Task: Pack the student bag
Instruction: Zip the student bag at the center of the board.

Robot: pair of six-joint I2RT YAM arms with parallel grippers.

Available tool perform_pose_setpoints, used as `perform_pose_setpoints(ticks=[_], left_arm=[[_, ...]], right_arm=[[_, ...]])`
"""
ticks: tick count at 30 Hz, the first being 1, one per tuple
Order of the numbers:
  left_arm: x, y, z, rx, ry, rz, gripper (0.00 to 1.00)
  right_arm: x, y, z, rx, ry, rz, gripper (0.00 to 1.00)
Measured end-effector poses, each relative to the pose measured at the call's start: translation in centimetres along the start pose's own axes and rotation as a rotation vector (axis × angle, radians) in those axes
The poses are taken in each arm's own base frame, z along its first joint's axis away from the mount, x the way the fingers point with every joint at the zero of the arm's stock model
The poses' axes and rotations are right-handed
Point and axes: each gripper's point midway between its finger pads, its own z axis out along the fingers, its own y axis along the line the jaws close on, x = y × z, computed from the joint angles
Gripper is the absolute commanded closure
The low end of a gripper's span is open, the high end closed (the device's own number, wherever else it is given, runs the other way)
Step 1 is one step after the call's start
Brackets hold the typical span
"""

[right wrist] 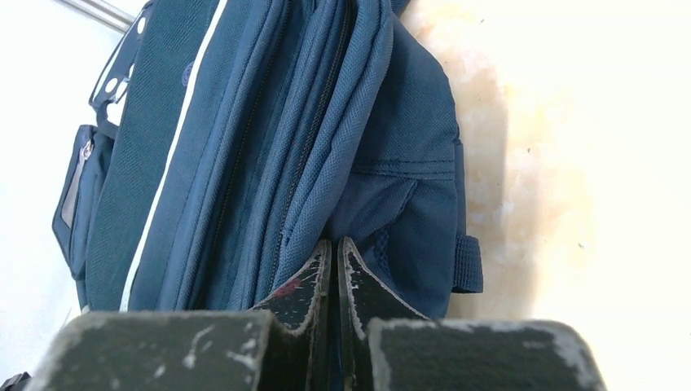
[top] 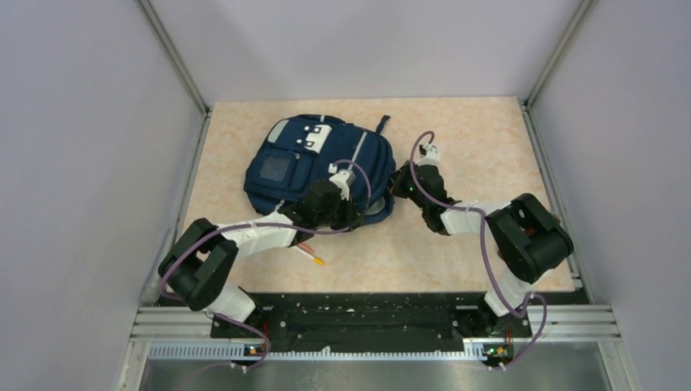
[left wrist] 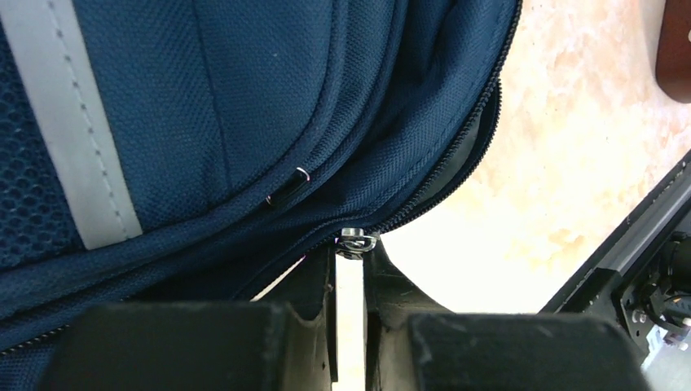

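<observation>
The student bag [top: 314, 159] is a navy backpack with pale stripes, lying flat at the back of the table. My left gripper [top: 355, 213] sits at the bag's near right corner. In the left wrist view the left gripper [left wrist: 350, 249] is shut on the small metal zipper pull [left wrist: 357, 242] of the bag's [left wrist: 204, 106] main zip, which gapes a little to the right of the pull. My right gripper [top: 398, 186] is at the bag's right side. Seen from the right wrist, this gripper [right wrist: 336, 244] is shut on a fold of the bag's blue fabric [right wrist: 326, 122].
An orange pen [top: 310, 256] lies on the table near the left forearm. A reddish-brown thing [left wrist: 676, 49] shows at the top right edge of the left wrist view. The black base rail [top: 367, 314] runs along the near edge. Grey walls enclose the table on three sides.
</observation>
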Motion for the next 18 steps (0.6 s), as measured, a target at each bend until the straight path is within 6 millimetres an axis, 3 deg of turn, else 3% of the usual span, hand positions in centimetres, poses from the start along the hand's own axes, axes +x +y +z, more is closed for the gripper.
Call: perform_pose_setpoints(ticks=[3, 6, 8, 13, 18], left_arm=[[0.2, 0.2, -0.1, -0.022, 0.004, -0.018, 0.47], [0.1, -0.2, -0.9, -0.030, -0.001, -0.040, 0.35], [-0.5, -0.6, -1.9, -0.036, -0.029, -0.053, 0.31], [-2.0, -0.2, -4.9, -0.080, -0.119, -0.101, 0.26], [-1.0, 2.5, -6.6, -0.156, -0.117, -0.191, 0.25]], right_arm=[[0.1, -0.1, -0.2, 0.016, 0.000, -0.010, 0.56], [0.0, 0.4, -1.2, 0.017, 0.007, -0.050, 0.34], [-0.3, 0.9, -2.4, 0.016, 0.011, -0.087, 0.29], [-2.3, 1.8, -5.4, 0.028, -0.016, -0.178, 0.27], [-2.4, 1.3, -8.3, 0.046, -0.013, -0.219, 0.28]])
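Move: The left hand still holds the zip pull, right between its fingertips at the bag's near edge; the zip's open gap lies about 5 cm ahead and 5 cm to its right. The pens lie some 13 cm to its left, 6 cm back and 7 cm below. The right hand's shut fingers are on the bag's right side; from it, the zip pull is roughly 12 cm back, 10 cm to the left and 3 cm lower. Both hands open wide and quit the bag together: the left lets go of the zip pull, lifts some 4 cm while easing slightly back, then swings about 6 cm to the left along the bag's near edge, turning some 15 degrees counter-clockwise. The right frees the cloth of the bag's right side and draws back about 6 cm while rising 5 and drifting to its right, its left side rolling down a little. ##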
